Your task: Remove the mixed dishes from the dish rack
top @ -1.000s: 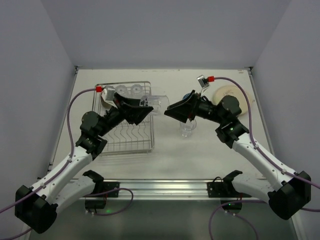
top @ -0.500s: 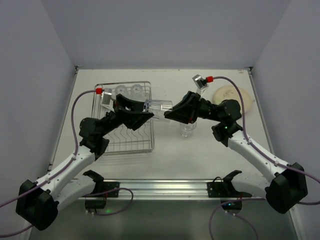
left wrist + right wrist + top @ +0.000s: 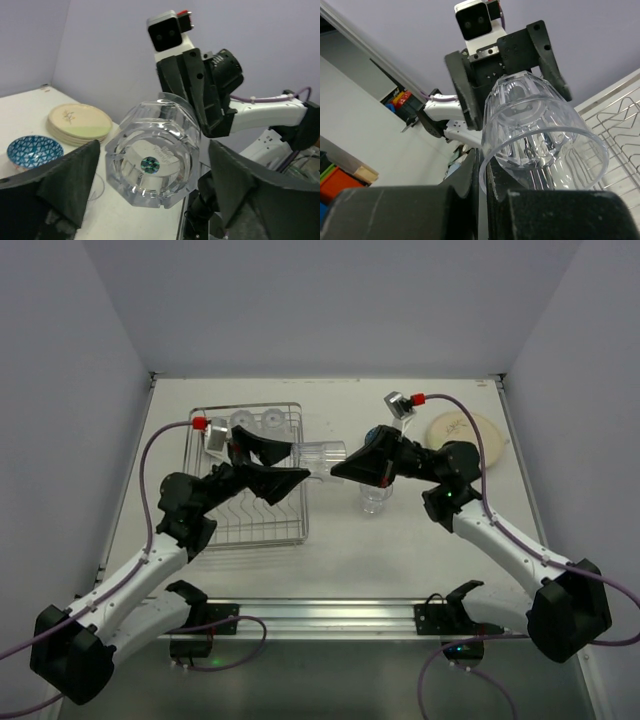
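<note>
A clear drinking glass point(image 3: 322, 454) hangs on its side in the air between both arms, just right of the dish rack point(image 3: 255, 522). My right gripper point(image 3: 341, 469) is shut on its rim, one finger inside and one outside, as the right wrist view shows at the glass point(image 3: 540, 135). My left gripper point(image 3: 298, 462) stands open around the base of the glass point(image 3: 152, 162), with both fingers point(image 3: 60, 185) a little apart from it. Two more glasses point(image 3: 256, 420) stand at the back of the rack. No mug shows.
A stack of cream plates point(image 3: 465, 432) lies at the back right, with a blue-patterned bowl point(image 3: 35, 150) to the left of it. Another clear glass point(image 3: 375, 502) stands on the table under the right arm. The rack's wire prongs point(image 3: 620, 130) lie below the held glass.
My right gripper has closed on the glass's rim. My left gripper has opened wider and let go of the base. The glass has hardly moved in the last half second.
</note>
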You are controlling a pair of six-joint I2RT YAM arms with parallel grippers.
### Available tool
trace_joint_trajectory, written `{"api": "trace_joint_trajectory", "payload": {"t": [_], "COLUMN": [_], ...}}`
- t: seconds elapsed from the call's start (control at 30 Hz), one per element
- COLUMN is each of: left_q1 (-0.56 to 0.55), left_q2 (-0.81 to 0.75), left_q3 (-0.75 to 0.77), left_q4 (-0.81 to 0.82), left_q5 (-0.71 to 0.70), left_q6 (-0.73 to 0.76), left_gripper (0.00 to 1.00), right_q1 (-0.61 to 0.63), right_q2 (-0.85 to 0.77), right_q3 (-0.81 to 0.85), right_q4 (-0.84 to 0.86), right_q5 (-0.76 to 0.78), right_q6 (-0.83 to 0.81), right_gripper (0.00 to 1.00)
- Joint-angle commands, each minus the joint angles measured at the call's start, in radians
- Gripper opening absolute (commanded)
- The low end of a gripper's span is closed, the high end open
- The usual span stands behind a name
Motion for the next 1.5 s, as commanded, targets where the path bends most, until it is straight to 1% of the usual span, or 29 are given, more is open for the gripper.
{"api": "trace_joint_trajectory", "payload": {"t": [0.0,0.07,0.1,0.13,0.17,0.2,0.27,0.3,0.33,0.37,0.4,0.43,0.5,0.53,0.57,0.6,0.67,0.73,0.77,0.9,1.07,1.47], "left_q1": [-0.002,-0.001,-0.002,-0.002,-0.002,-0.002,-0.001,-0.002,-0.002,-0.002,-0.001,-0.002,-0.001,-0.002,-0.001,-0.002,-0.002,-0.002,-0.001,-0.002,-0.001,-0.002], "left_q2": [-0.027,-0.036,-0.042,-0.047,-0.062,-0.069,-0.088,-0.093,-0.096,-0.101,-0.101,-0.101,-0.099,-0.101,-0.102,-0.104,-0.115,-0.125,-0.134,-0.165,-0.196,-0.174], "left_q3": [0.079,0.113,0.122,0.13,0.144,0.153,0.182,0.193,0.214,0.227,0.24,0.266,0.29,0.308,0.319,0.328,0.356,0.38,0.388,0.397,0.354,0.29], "left_q4": [-0.237,-0.329,-0.413,-0.452,-0.496,-0.579,-0.663,-0.741,-0.777,-0.815,-0.899,-0.929,-1.004,-1.026,-1.047,-1.084,-1.121,-1.17,-1.188,-1.263,-1.274,-1.265], "left_q5": [-0.123,-0.178,-0.242,-0.281,-0.321,-0.399,-0.473,-0.54,-0.569,-0.588,-0.652,-0.666,-0.703,-0.714,-0.727,-0.755,-0.778,-0.789,-0.79,-0.838,-0.879,-0.889], "left_q6": [0.12,0.179,0.198,0.227,0.239,0.255,0.292,0.305,0.328,0.338,0.348,0.371,0.393,0.411,0.419,0.425,0.434,0.453,0.46,0.505,0.536,0.569], "left_gripper": [1.0,1.0,1.0,1.0,1.0,1.0,1.0,1.0,1.0,1.0,1.0,1.0,1.0,1.0,1.0,1.0,1.0,1.0,1.0,1.0,1.0,1.0], "right_q1": [-0.043,-0.069,-0.096,-0.11,-0.127,-0.129,-0.129,-0.131,-0.129,-0.131,-0.131,-0.131,-0.129,-0.132,-0.134,-0.134,-0.144,-0.164,-0.189,-0.207,-0.209,-0.198], "right_q2": [-0.054,-0.075,-0.084,-0.097,-0.127,-0.143,-0.17,-0.173,-0.175,-0.17,-0.16,-0.151,-0.129,-0.118,-0.106,-0.091,-0.037,0.024,0.046,0.13,0.269,0.42], "right_q3": [-0.007,-0.015,-0.013,-0.006,0.007,0.057,0.128,0.186,0.217,0.246,0.293,0.319,0.365,0.382,0.398,0.43,0.458,0.484,0.488,0.498,0.524,0.505], "right_q4": [0.006,-0.041,-0.123,-0.182,-0.271,-0.499,-0.752,-0.937,-1.021,-1.172,-1.239,-1.297,-1.443,-1.485,-1.526,-1.599,-1.66,-1.724,-1.759,-1.81,-1.879,-1.826], "right_q5": [0.003,0.004,0.014,0.023,0.04,0.12,0.254,0.314,0.448,0.525,0.599,0.745,0.867,0.918,1.005,1.046,1.125,1.147,1.147,1.141,1.121,1.104], "right_q6": [-0.071,-0.097,-0.143,-0.175,-0.289,-0.37,-0.528,-0.627,-0.671,-0.742,-0.777,-0.8,-0.849,-0.855,-0.87,-0.878,-0.893,-0.897,-0.9,-0.898,-0.904,-0.906], "right_gripper": [0.0,0.0,0.0,0.0,0.0,0.0,0.0,0.0,0.0,0.0,0.0,0.0,0.0,0.0,0.0,0.0,0.0,0.0,0.0,0.0,0.0,0.0]}}
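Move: The right hand holds the glass by its rim. Its free table spot lies about 12 cm ahead, 25 right and 33 below; the standing glass is 12 ahead, 11 right, the bowl 26 ahead, 14 right, both roughly 33 below. From the left hand, the right-hand rack glass is some 28 ahead, 8 left, 28 below; the other rack glass stands 8 farther left, the mug about 26 ahead and 23 left of the hand. Right hand lowers the rim-pinched glass 27 cm, rightward and forward beside the standing glass; left opens, retreating leftward. ##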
